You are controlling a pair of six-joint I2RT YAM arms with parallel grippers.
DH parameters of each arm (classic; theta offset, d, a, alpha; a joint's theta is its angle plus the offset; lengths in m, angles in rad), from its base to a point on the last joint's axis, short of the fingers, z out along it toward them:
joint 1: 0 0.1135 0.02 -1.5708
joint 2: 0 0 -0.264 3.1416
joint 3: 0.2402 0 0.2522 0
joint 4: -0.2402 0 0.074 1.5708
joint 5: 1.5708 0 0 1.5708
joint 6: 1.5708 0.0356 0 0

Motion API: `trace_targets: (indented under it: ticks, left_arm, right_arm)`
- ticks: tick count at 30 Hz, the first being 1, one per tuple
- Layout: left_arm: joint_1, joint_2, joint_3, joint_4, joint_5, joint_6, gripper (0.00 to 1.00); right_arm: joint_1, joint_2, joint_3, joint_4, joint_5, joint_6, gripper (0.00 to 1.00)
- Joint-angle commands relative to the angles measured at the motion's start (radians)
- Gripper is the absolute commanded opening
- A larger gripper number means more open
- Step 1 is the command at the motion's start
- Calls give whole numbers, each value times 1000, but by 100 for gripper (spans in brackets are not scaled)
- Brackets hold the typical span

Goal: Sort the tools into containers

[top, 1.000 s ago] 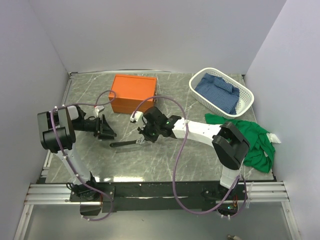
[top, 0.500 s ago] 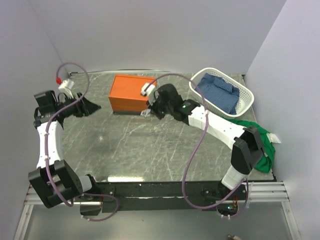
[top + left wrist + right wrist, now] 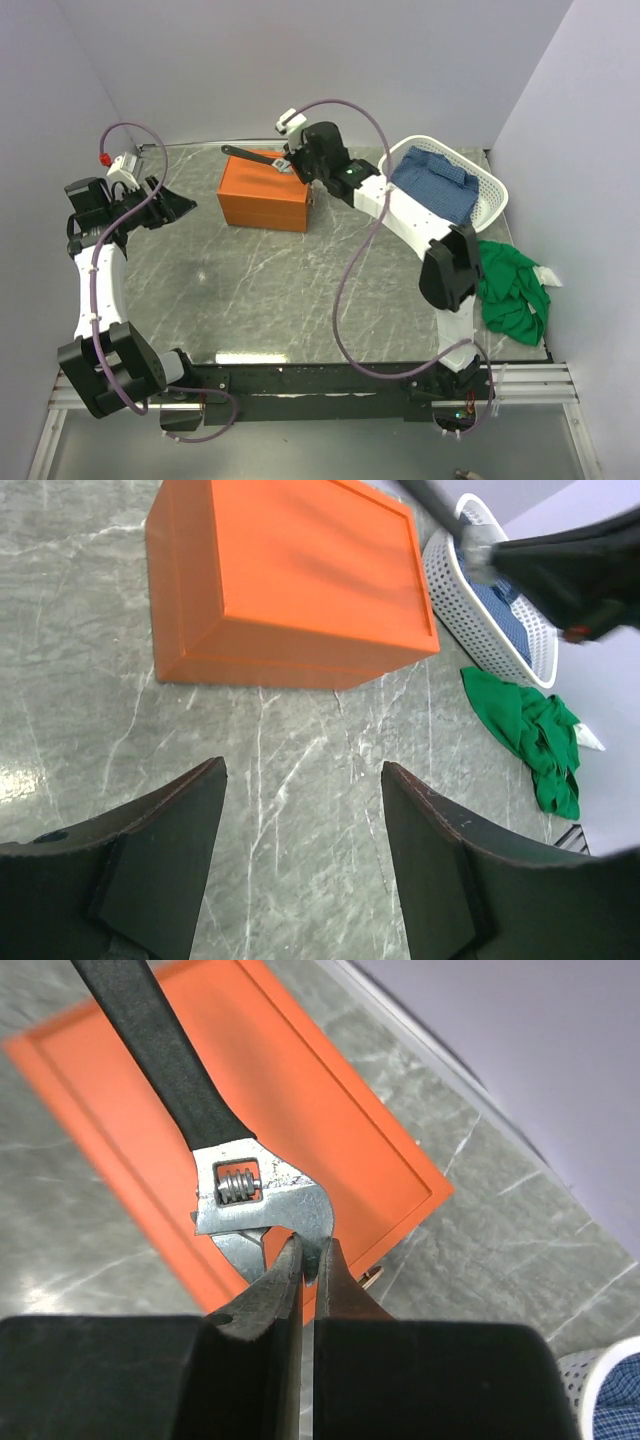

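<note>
The container, an orange box (image 3: 266,190) with its flat top shut, stands at the back of the table. My right gripper (image 3: 291,166) hovers over its far right corner, shut on the silver jaw (image 3: 262,1198) of a black-handled wrench (image 3: 254,156). The handle (image 3: 165,1050) points left across the box top (image 3: 330,1125), clear of it. My left gripper (image 3: 183,206) hangs open and empty at the table's left side, facing the box (image 3: 300,580). Only marble shows between its fingertips (image 3: 303,770). No other tools are in view.
A white basket (image 3: 497,200) holding a blue cloth (image 3: 432,180) sits at the back right. A green cloth (image 3: 512,288) lies heaped at the right edge. Grey walls close in the back and both sides.
My right arm has lifted the wrench off the table's middle and carried it back over the orange box. The left arm rose and moved a little back and to the left, then stayed still.
</note>
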Motion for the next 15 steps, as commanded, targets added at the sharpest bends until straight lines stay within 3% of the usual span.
trace_targets:
  ticks: [1, 8, 11, 12, 15]
  left_arm:
    - [-4, -27, 63, -25, -21, 4, 69]
    - [-3, -18, 54, 3, -26, -40, 70]
    - [-9, -15, 45, 39, -21, -68, 70]
    - [-12, -16, 45, 50, -26, -66, 70]
    - [-26, -22, 31, 78, -38, -77, 70]
  right_arm:
    - [-7, 70, 79, 66, 69, -27, 0]
    - [-10, 112, 70, 80, 102, -9, 0]
    - [-4, 106, 78, 77, 106, 1, 23]
    - [-1, 98, 71, 87, 119, 2, 38]
    - [0, 48, 56, 86, 168, 10, 54]
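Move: The right hand holds the adjustable wrench by its jaws above the right end of the orange box. The box's middle lies about 5 cm ahead, 6 cm left and 14 cm below, its lid some 8 cm down. The white basket stands roughly 34 cm to the right, 4 cm farther out and 16 cm below. From the left hand, the box is about 13 cm ahead, 16 cm right and 12 cm below. The right hand lowers the wrench about 7 cm, easing slightly forward, onto the orange box's lid, then opens. ##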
